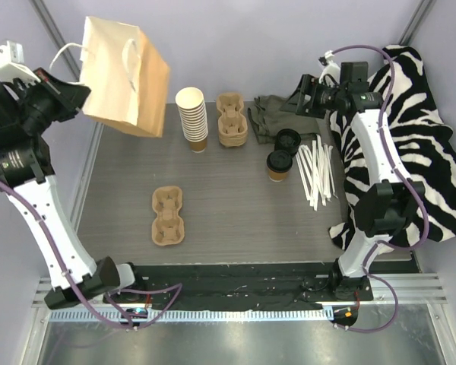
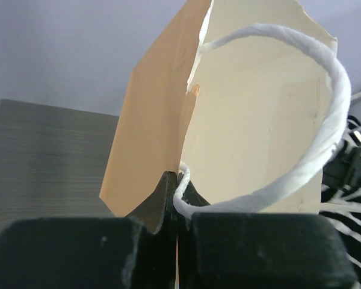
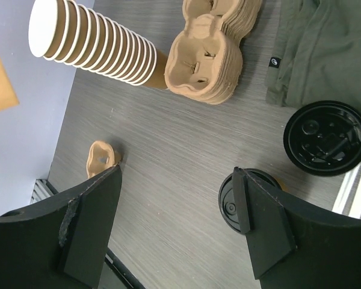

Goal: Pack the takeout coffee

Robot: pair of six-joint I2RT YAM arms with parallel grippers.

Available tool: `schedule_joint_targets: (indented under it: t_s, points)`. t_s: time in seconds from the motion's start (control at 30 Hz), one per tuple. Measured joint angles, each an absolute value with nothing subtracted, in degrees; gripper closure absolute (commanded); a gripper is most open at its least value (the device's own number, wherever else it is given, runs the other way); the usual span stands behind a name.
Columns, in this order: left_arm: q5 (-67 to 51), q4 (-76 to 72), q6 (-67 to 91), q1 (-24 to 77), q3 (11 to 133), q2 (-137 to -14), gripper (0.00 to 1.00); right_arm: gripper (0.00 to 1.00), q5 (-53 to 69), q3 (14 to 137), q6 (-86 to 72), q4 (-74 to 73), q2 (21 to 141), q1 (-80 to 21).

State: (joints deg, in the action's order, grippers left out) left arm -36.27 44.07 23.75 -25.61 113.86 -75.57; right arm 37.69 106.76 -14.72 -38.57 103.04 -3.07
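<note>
The takeout coffee, a small brown cup with a black lid, stands on the table right of centre. In the right wrist view its lid peeks out from behind my right finger. My right gripper hovers open high above the table, holding nothing. At the upper left, my left gripper is shut on the rim of a tan paper bag beside its white rope handle. The bag hangs lifted and tilted over the table's back left corner.
A tall stack of lidless cups and a stack of pulp carriers stand at the back. One carrier lies mid-table. A loose black lid, white straws, green cloth and zebra cloth sit right.
</note>
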Motion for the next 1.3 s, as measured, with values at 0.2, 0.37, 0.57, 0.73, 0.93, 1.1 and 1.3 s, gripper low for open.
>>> schedule_joint_targets:
  t_s: [0.2, 0.37, 0.57, 0.73, 0.93, 1.1, 1.3]
  points:
    - [-37.9, 40.6, 33.1, -16.0, 103.6, -66.7, 1.00, 0.18, 37.6, 106.7, -13.8, -39.3, 99.6, -1.6]
    - [-39.0, 37.9, 43.3, -9.8, 88.7, -59.9, 1.00, 0.17, 36.7, 106.7, -13.2, -39.4, 96.7, -1.3]
    - [-29.3, 35.6, 50.8, 1.9, 73.0, -53.3, 1.00, 0.18, 35.5, 107.3, -11.8, -40.1, 95.0, -1.3]
    - [-21.5, 33.8, 51.1, 13.0, 67.2, -51.4, 1.00, 0.20, 35.2, 109.1, -9.5, -41.4, 95.0, -1.3]
    - [-14.1, 31.1, 51.0, 19.8, 63.5, -54.6, 1.00, 0.21, 35.2, 117.0, -5.3, -43.7, 95.7, -3.1]
    - [-9.2, 28.4, 49.1, 27.7, 62.9, -56.6, 1.00, 0.22, 31.9, 125.0, 2.0, -46.7, 97.7, -12.6]
    - [-5.3, 26.3, 45.3, 32.1, 61.0, -56.0, 1.00, 0.22, 27.3, 126.1, 9.7, -50.2, 100.7, -24.3]
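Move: The left hand holds the open paper bag high by its rim; the clear table spot it goes to lies some 33 cm right, 3 cm back and 51 cm below. From that hand the cup carrier is about 16 cm right and 4 cm back, the cup stack 22 cm right and 18 cm ahead. From the right hand the bag is roughly 40 cm left, 5 cm back and 10 cm above, the lidded cup 3 cm left, 4 cm back and 24 cm below. Keeping its pinch on the bag's rim, the left hand swings right about 24 cm and sinks some 21 cm, mostly after the first stretch, drawing back a little as it tips down and turns clockwise, towards the clear spot right of the carrier. The right hand, open and empty, first rises about 12 cm, then sweeps left towards the bag, tilting its fingers up. ##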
